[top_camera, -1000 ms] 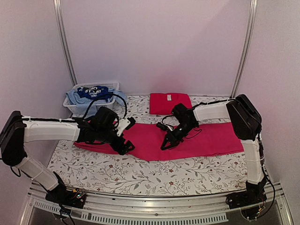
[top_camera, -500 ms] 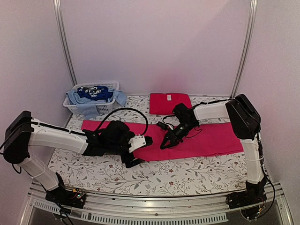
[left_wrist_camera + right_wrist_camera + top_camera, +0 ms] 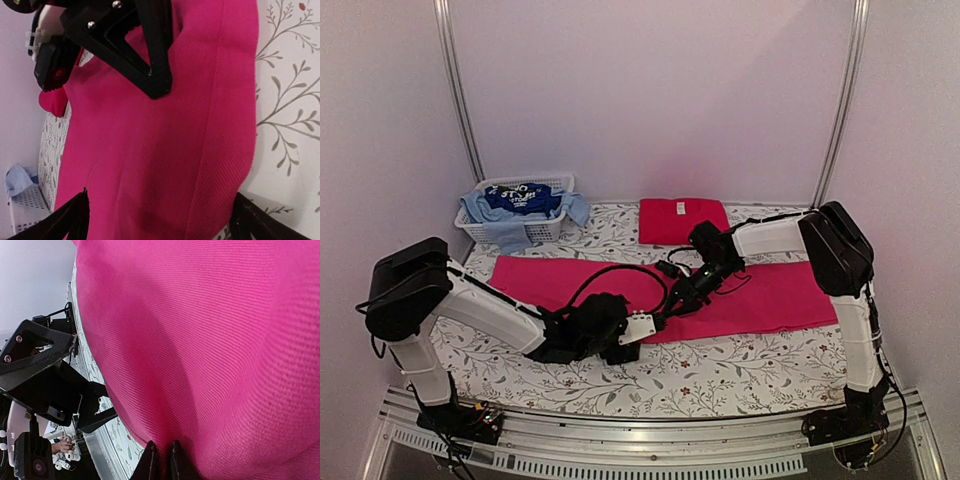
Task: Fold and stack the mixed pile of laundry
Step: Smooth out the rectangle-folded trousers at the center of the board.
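Observation:
A large pink-magenta cloth (image 3: 760, 295) lies spread flat across the table. My left gripper (image 3: 645, 327) sits low at the cloth's front edge. In the left wrist view it (image 3: 162, 212) is open wide, with the cloth's hem (image 3: 220, 165) between its fingers. My right gripper (image 3: 678, 302) rests on the cloth's middle, just behind the left one. Its fingertips (image 3: 150, 465) stand almost together with a thin ridge of pink cloth (image 3: 210, 340) pinched between them. A folded red piece (image 3: 682, 220) lies at the back. The rest of the laundry pile, light blue (image 3: 485, 212) and dark blue printed (image 3: 525, 197), fills the basket.
The white slatted basket (image 3: 480, 233) stands at the back left corner. The floral tablecloth (image 3: 740, 370) shows in front of the pink cloth. Metal posts rise at both back corners. The two grippers are very close together over the cloth's front middle.
My left arm has moved a short way right and down to the cloth's front middle, staying open. The cloth's left part now lies uncovered and flat. The right gripper has hardly moved.

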`<state>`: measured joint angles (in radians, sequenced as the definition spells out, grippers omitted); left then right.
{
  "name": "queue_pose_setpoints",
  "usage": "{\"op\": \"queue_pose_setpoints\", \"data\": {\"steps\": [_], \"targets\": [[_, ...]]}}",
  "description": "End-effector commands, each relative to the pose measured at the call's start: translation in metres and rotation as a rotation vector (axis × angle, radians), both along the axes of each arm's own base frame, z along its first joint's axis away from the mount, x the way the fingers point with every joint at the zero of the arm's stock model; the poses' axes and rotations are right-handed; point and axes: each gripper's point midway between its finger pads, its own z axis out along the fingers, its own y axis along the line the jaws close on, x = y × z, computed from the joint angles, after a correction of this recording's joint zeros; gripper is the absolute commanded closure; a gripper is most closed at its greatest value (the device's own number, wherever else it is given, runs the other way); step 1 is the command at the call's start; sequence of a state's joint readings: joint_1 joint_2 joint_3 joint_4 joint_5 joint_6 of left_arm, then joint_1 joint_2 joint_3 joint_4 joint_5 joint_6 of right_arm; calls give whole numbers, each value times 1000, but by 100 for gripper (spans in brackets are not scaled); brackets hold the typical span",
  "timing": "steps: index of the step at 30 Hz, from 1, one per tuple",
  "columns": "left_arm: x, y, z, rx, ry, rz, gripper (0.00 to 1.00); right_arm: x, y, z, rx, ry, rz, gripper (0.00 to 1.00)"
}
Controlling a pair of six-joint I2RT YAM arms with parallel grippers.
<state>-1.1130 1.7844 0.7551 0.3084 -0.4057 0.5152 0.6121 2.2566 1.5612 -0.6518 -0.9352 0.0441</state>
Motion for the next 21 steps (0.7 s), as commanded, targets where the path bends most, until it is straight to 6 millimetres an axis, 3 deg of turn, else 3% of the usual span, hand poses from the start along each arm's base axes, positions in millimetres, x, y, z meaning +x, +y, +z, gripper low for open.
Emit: {"op": "queue_pose_setpoints", "data": {"steps": [1, 3, 5, 7, 10, 15, 19, 21], "targets": [[20, 2, 21, 6, -153, 81, 7, 5, 0, 2, 6, 2, -7, 86], [18, 1, 35, -24, -146, 63, 13, 8, -2, 1, -14, -13, -14, 78], [16, -2, 54, -81, -106, 42, 19, 16, -5, 3, -48, -54, -37, 59], [19, -2, 68, -119, -63, 39, 26, 27, -9, 11, -66, -106, -68, 45], [29, 1, 78, -138, -17, 45, 34, 48, -17, 38, -57, -198, -138, 34], [52, 3, 74, -152, 57, 74, 41, 64, -32, 83, -15, -315, -232, 29], [70, 5, 61, -160, 121, 107, 42, 53, -36, 110, 60, -364, -263, 29], [80, 9, 52, -165, 153, 131, 42, 37, -36, 127, 135, -377, -245, 33]]}}
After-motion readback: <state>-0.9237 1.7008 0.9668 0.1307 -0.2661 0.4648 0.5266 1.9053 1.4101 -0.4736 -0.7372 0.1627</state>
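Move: The trousers lie stretched sideways just under both hands. Their middle is about 10 cm ahead and 4 cm right of the left hand, whose wide-open fingers are at the near edge, and about 4 cm straight ahead of the right hand, which still pinches them. From the left hand, the folded red garment is some 40 cm ahead and 10 cm right, the laundry basket roughly 43 cm ahead and 37 cm left. The right fingers let go of the trousers by opening to well over half, then the hand lifts about 10 cm, moving forward and a little right towards the far edge, tipping up some 20 degrees and turning clockwise. The left hand comes off the near edge, its wide-open fingers closing to just over half, and rises about 8 cm while going some 7 cm forward over the cloth. ##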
